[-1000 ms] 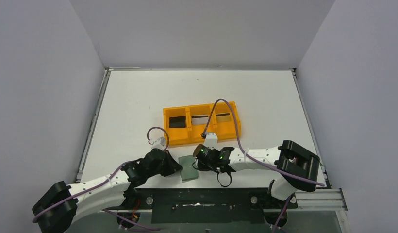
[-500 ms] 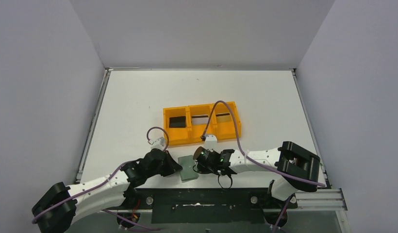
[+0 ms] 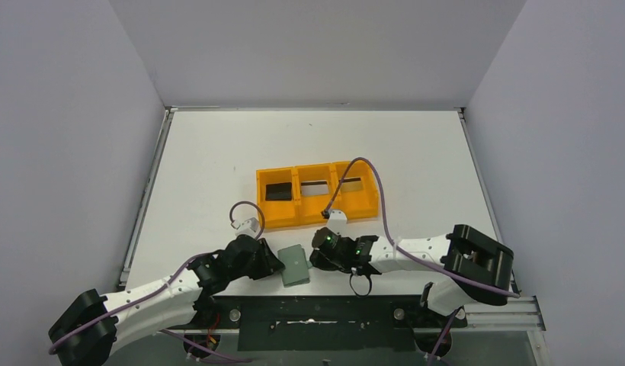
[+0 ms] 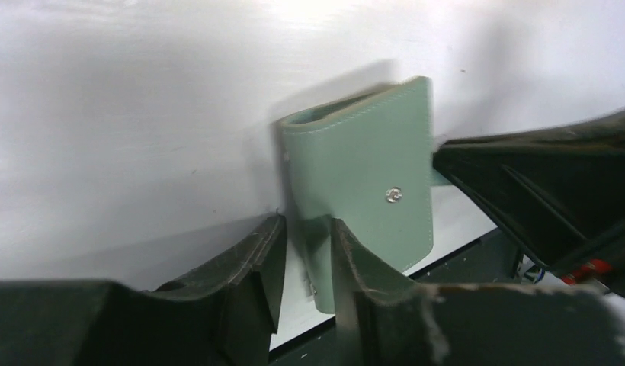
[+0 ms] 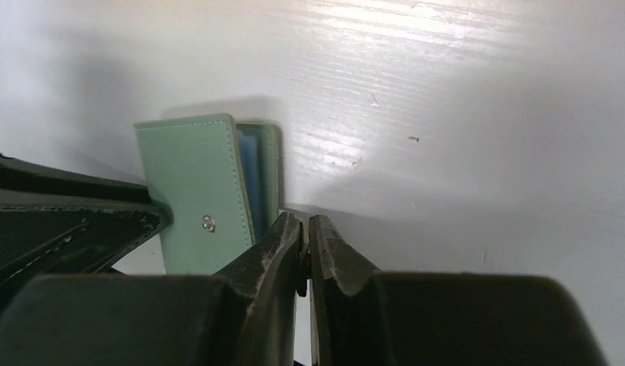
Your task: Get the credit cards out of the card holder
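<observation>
The card holder (image 3: pixel 295 264), a grey-green folded wallet with a metal snap, lies near the table's front edge between both grippers. In the left wrist view its near edge (image 4: pixel 363 160) sits in the gap of my left gripper (image 4: pixel 306 229), whose jaws stand slightly apart with white table showing beside the leather. My right gripper (image 5: pixel 303 221) is pinched on the small tab at the wallet's (image 5: pixel 187 168) open side, where the pale blue lining shows. A black card (image 3: pixel 277 191), a silvery card (image 3: pixel 315 187) and a tan card (image 3: pixel 350 184) lie apart from the wallet.
The three cards lie one to a compartment in an orange three-compartment tray (image 3: pixel 317 216) just beyond the wallet. The black mounting rail (image 3: pixel 317 313) runs along the table's near edge right in front of the wallet. White walls enclose the table on three sides.
My left gripper's jaws have parted a little from the wallet. My right gripper has closed at the wallet's right edge, and its arm has shifted slightly right.
</observation>
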You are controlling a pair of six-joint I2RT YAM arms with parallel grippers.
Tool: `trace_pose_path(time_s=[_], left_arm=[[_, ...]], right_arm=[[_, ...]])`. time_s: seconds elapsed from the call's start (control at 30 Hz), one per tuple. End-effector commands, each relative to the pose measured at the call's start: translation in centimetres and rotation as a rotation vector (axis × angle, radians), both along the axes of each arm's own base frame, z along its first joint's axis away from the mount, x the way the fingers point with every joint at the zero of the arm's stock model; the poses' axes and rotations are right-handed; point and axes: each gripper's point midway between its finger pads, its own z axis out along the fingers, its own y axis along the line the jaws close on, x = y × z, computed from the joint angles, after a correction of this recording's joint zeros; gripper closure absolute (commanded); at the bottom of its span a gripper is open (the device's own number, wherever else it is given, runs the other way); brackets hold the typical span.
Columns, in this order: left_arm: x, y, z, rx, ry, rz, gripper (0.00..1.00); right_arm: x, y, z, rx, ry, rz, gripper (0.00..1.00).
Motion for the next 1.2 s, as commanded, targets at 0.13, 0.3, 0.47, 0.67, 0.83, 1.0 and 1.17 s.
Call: trace_pose_path(time_s=[0.13,0.3,0.47,0.67,0.83,1.0,1.17], left_arm=[[1.2,0.1,2.0,0.048,-0.049,0.002,0.54],[1.9,-0.1,3.4,0.035,-0.092,0.010,0.46],[2.3,0.7,4.4,0.048,-0.124,0.043,0.41],[2.8,2.3,6.0,0.039,-0.177,0.118,0.32],[2.6,3.1,6.8,0.004,-0.196,0.154,0.31],[2.2,3.3,7.0,-0.020,-0.187,0.161,0.30],[2.0,2.5,7.3,-0.058,-0.185,0.135,0.30]], right_arm=[[1.4,-1.1,4.5,0.099,-0.094,-0.086,1.00],[1.5,-1.7,6.7,0.151,-0.132,-0.096,1.00],[1.5,-1.4,8.7,0.208,-0.168,-0.073,1.00],[1.7,0.6,9.6,0.231,-0.178,-0.013,1.00],[1.6,2.7,9.7,0.237,-0.168,0.028,1.00],[1.6,3.4,10.2,0.250,-0.162,-0.030,1.00],[1.8,3.1,11.6,0.258,-0.214,-0.112,1.00]])
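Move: The card holder slants between the two grippers, its middle about 3 cm to the right of the left hand, about 1 cm farther out and roughly level with it; its folded edge is between the barely parted left fingertips. The right hand already pinches the closing strap, the holder's middle some 5 cm to its left, level with it in reach and height. The yellow bin's middle stands about 20 cm ahead of the right hand and 1 cm to its left. The card holder is let go at its folded edge as the left fingers spread wide and that hand draws up about 5 cm and left some 3 cm, away from the holder. Keeping its pinch on the strap, the right hand raises it about 7 cm, tilting roughly 10 degrees, then shifts some 3 cm left towards the holder. ##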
